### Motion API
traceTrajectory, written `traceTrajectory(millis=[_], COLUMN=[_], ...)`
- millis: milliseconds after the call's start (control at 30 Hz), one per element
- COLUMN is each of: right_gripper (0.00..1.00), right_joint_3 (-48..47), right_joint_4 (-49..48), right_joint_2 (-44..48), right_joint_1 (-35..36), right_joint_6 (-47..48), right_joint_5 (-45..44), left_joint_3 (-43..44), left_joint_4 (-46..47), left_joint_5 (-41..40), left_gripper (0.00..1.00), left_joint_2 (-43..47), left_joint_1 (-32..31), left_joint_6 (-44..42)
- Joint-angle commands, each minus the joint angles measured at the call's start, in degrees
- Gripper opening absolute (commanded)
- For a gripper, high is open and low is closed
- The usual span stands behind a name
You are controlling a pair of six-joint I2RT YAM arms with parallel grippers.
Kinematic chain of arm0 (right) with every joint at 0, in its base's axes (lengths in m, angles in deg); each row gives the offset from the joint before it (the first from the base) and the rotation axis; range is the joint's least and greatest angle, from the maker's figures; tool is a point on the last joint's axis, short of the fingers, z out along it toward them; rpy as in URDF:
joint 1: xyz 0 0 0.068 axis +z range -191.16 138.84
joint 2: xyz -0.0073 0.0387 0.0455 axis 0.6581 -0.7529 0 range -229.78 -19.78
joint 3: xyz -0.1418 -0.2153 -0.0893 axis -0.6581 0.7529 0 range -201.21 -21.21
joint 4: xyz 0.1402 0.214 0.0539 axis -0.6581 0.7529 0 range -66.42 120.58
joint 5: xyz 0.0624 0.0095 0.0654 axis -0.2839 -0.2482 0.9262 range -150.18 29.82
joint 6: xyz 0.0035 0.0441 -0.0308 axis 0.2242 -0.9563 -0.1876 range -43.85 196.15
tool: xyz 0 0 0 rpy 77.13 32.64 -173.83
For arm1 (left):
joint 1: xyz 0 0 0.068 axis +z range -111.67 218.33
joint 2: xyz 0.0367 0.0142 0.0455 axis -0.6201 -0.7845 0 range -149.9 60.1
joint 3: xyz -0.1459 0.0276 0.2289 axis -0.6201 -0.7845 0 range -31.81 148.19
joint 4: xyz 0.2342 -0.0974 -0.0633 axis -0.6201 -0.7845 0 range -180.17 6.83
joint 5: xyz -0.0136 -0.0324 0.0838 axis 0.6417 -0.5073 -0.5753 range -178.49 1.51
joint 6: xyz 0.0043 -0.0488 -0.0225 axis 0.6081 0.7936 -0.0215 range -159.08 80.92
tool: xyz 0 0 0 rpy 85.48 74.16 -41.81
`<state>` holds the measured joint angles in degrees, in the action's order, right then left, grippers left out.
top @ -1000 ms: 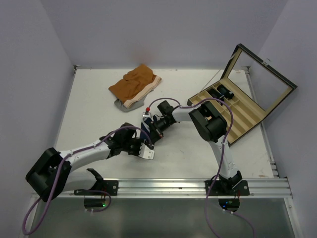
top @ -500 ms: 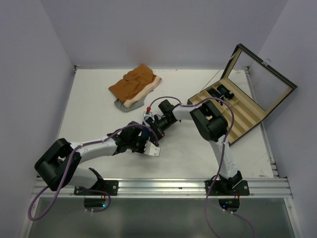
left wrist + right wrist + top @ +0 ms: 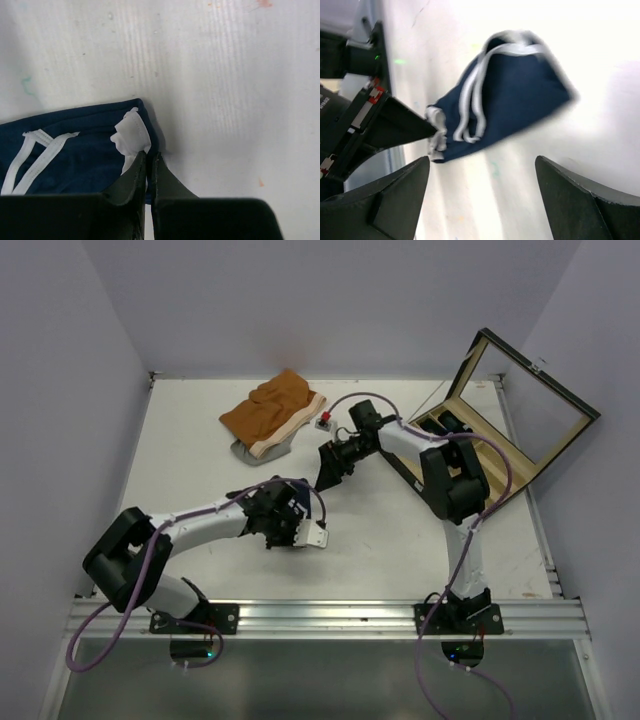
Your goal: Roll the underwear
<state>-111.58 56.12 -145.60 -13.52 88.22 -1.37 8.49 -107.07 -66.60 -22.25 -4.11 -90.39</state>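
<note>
The underwear point(image 3: 75, 150) is navy-blue fabric with thin white trim, lying bunched on the white table. In the right wrist view the underwear point(image 3: 515, 90) sits ahead of the fingers, apart from them. From above, only a dark patch of the underwear point(image 3: 297, 502) shows beside the left arm's wrist. My left gripper point(image 3: 148, 155) is shut on the underwear's right edge, next to a white label. Open and holding nothing, my right gripper point(image 3: 482, 159) hangs a short way beyond the garment, and from above the right gripper point(image 3: 325, 472) points down-left toward it.
Orange-brown shorts point(image 3: 272, 412) with a cream waistband lie at the back on a grey garment point(image 3: 245, 452). An open wooden box point(image 3: 480, 465) with compartments stands at the right, its lid raised. A small red-topped camera is mounted on my right arm.
My right gripper opened, let go of the underwear and drew back toward the far side. My left gripper closed on the underwear's edge and shifted slightly right.
</note>
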Motion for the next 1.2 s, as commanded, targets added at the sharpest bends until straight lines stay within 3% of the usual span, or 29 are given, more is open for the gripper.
traceTrajectory(millis=[0, 100, 233, 333, 500, 600, 733, 833, 1167], right_gripper=[0.89, 0.81, 0.58, 0.51, 0.47, 0.45, 0.45, 0.44, 0.47], right_joint_3=[-0.61, 2.11, 7.21, 13.01, 21.01, 22.68, 26.02, 30.15, 31.84], right_joint_4=[-2.12, -1.86, 1.82, 3.94, 4.9, 6.74, 3.08, -5.79, -26.91], right_joint_2=[9.25, 13.39, 23.56, 31.21, 41.17, 44.69, 45.14, 43.21, 28.18], right_joint_1=[-3.72, -6.27, -7.77, -7.77, -6.9, -1.9, 10.47, 17.94, 26.06], right_joint_6=[-0.56, 0.84, 7.86, 14.62, 18.24, 22.81, 26.06, 28.69, 29.49], right_joint_5=[-5.1, -4.76, -6.94, -7.91, -9.41, -12.48, -18.19, -23.9, -34.46], left_joint_3=[2.68, 7.94, 18.55, 27.16, 36.95, 43.97, 48.47, 48.92, 43.82], left_joint_4=[-13.97, -18.27, -25.04, -32.33, -40.87, -43.42, -45.27, -45.45, -40.18], left_joint_5=[6.92, 11.75, 17.04, 21.61, 26.18, 26.1, 25.66, 25.48, 24.96], left_gripper=[0.0, 0.0, 0.0, 0.0, 0.0, 0.0, 0.01, 0.01, 0.03], left_joint_2=[-4.38, -9.99, -20.2, -30.3, -45.08, -50.71, -55.11, -56.78, -55.82], left_joint_1=[0.07, 1.91, 5.78, 9.29, 15.27, 17.03, 18.09, 18.35, 18.53], left_joint_6=[3.58, 5.16, 6.39, 6.05, 3.42, 1.66, 0.86, 0.33, 3.66])
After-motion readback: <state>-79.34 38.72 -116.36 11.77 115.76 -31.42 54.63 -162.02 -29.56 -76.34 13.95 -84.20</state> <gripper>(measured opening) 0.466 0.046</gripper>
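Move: The left fingers are still shut on the underwear's near end, at the hand point, about 1 cm lower at most; the folded strip's middle lies some 7 cm ahead and 1 cm right, and the grey cloth about 21 cm ahead and 6 cm left. From the open right hand, the near end is some 13 cm back, 9 cm left and 5 cm below; the strip's middle is about 6 cm back, 8 cm left. The brown cloth is about 17 cm ahead of it and 12 cm left. Keeping its pinch on the underwear's near end, the left hand turns some 75 degrees, from pointing down and right to pointing back and right, curling the end forward while shifting about 2 cm right. The right hand rises some 13 cm, first forward and right, swings well back and then left, and sinks beside that end, rolling about 50 degrees and half closing, fingers steeper. ##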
